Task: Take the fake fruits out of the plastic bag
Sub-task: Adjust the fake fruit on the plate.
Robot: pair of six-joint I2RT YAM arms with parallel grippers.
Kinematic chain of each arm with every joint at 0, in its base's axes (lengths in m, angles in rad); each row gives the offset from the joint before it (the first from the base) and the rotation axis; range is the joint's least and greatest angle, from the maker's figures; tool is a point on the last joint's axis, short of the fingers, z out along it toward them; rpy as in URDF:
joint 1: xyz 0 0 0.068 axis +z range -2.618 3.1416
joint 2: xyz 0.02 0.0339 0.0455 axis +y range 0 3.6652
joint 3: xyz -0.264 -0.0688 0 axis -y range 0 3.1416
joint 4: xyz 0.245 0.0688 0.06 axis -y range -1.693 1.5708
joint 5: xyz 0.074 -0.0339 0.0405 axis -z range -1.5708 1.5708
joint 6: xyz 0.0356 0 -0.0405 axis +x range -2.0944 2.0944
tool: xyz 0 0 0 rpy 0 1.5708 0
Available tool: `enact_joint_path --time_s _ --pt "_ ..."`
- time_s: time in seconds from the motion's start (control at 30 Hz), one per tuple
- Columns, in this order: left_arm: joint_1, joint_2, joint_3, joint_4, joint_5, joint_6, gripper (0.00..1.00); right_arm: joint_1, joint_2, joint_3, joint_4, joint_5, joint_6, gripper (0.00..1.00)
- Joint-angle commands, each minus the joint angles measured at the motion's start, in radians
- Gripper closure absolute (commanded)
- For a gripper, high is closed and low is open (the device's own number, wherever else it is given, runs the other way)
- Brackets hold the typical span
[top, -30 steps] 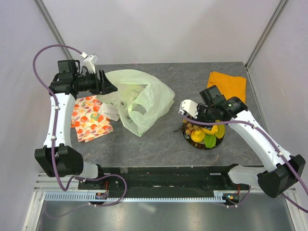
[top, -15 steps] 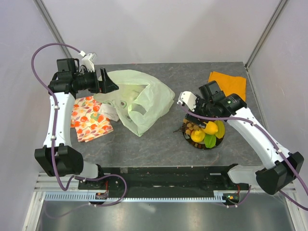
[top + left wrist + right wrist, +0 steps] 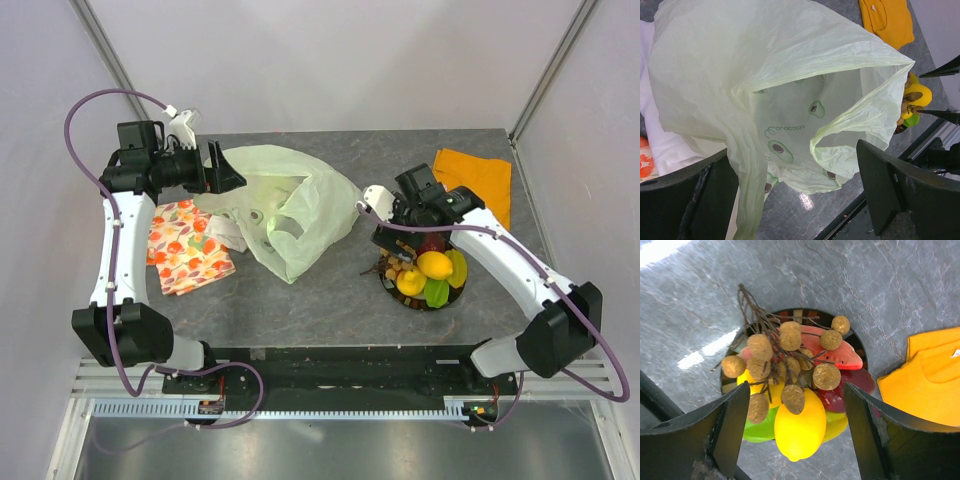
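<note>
The pale green plastic bag (image 3: 290, 205) lies crumpled at the middle left of the table, mouth towards the right. My left gripper (image 3: 222, 170) stands open at its left edge; in the left wrist view the bag (image 3: 790, 75) fills the space between the wide-apart fingers (image 3: 885, 185), one fold hanging beside the left one. The fake fruits (image 3: 425, 272) are piled on a dark round plate (image 3: 805, 314): a yellow lemon (image 3: 800, 425), a brown ball bunch (image 3: 785, 360), a red slice (image 3: 840, 349), green and dark red pieces. My right gripper (image 3: 388, 235) hovers open above the pile, empty.
An orange cloth (image 3: 475, 178) lies at the back right, close to the plate. A fruit-printed cloth (image 3: 190, 245) and a white cloth (image 3: 232, 232) lie under and beside the bag's left side. The table's front edge runs just below the plate.
My right gripper has opened and moved left and slightly down over the fruit pile, leaving the brown bunch on it. The left gripper has opened wider at the bag's edge.
</note>
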Motion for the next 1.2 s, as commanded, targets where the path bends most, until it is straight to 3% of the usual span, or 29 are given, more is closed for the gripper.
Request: enact_joint_path --time_s 0.0,0.37,0.53,0.6,0.67,0.77,0.97,1.17 --pt "0.007 -0.034 0.027 0.010 -0.008 0.007 0.02 0.002 0.025 -0.008 0.016 0.094 0.002 0.19" --pt "0.011 -0.026 0.023 0.015 0.007 0.000 0.03 0.002 0.043 -0.057 0.006 0.128 0.010 0.42" --pt "0.013 -0.032 0.016 0.015 0.005 0.000 0.03 0.002 0.054 -0.019 0.002 0.090 0.008 0.70" --pt "0.011 -0.035 0.010 0.013 0.008 0.000 0.03 0.002 0.045 0.039 -0.017 0.072 0.014 0.74" --pt "0.013 -0.037 0.007 0.015 0.010 0.000 0.03 0.001 0.045 0.091 -0.037 0.047 0.020 0.88" --pt "0.011 -0.037 0.007 0.018 0.013 -0.001 0.03 0.002 0.019 0.179 -0.078 0.047 0.017 0.99" --pt "0.011 -0.028 0.009 0.031 0.034 -0.013 0.03 0.001 -0.036 0.233 -0.155 0.113 -0.012 1.00" --pt "0.013 -0.018 0.010 0.044 0.050 -0.027 0.03 0.002 -0.144 0.116 -0.167 0.211 -0.029 1.00"
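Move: The brown fruit bunch lies almost under the right hand, about 5 cm below, 1 cm back and 1 cm to its left. Around it on the plate, from that hand: the lemon some 7 cm right, 2 cm back and 7 cm down; the watermelon slice 2 cm ahead, 1 cm right and 8 cm down; the red fruit 4 cm ahead, 7 cm right and 8 cm down. From the left hand the bunch is roughly 38 cm right, 9 cm back and 17 cm lower. The right hand sinks about 3.5 cm towards the near, lemon-side edge of the brown fruit bunch, easing some 2 cm to its right, while its open fingers close and pinch one of the round fruits between the tips. With that fruit held it turns straight round and rises quickly, about 10 cm, away from the plate, swinging a couple of centimetres forward and then partly back as the wrist tips up by roughly ten degrees. ##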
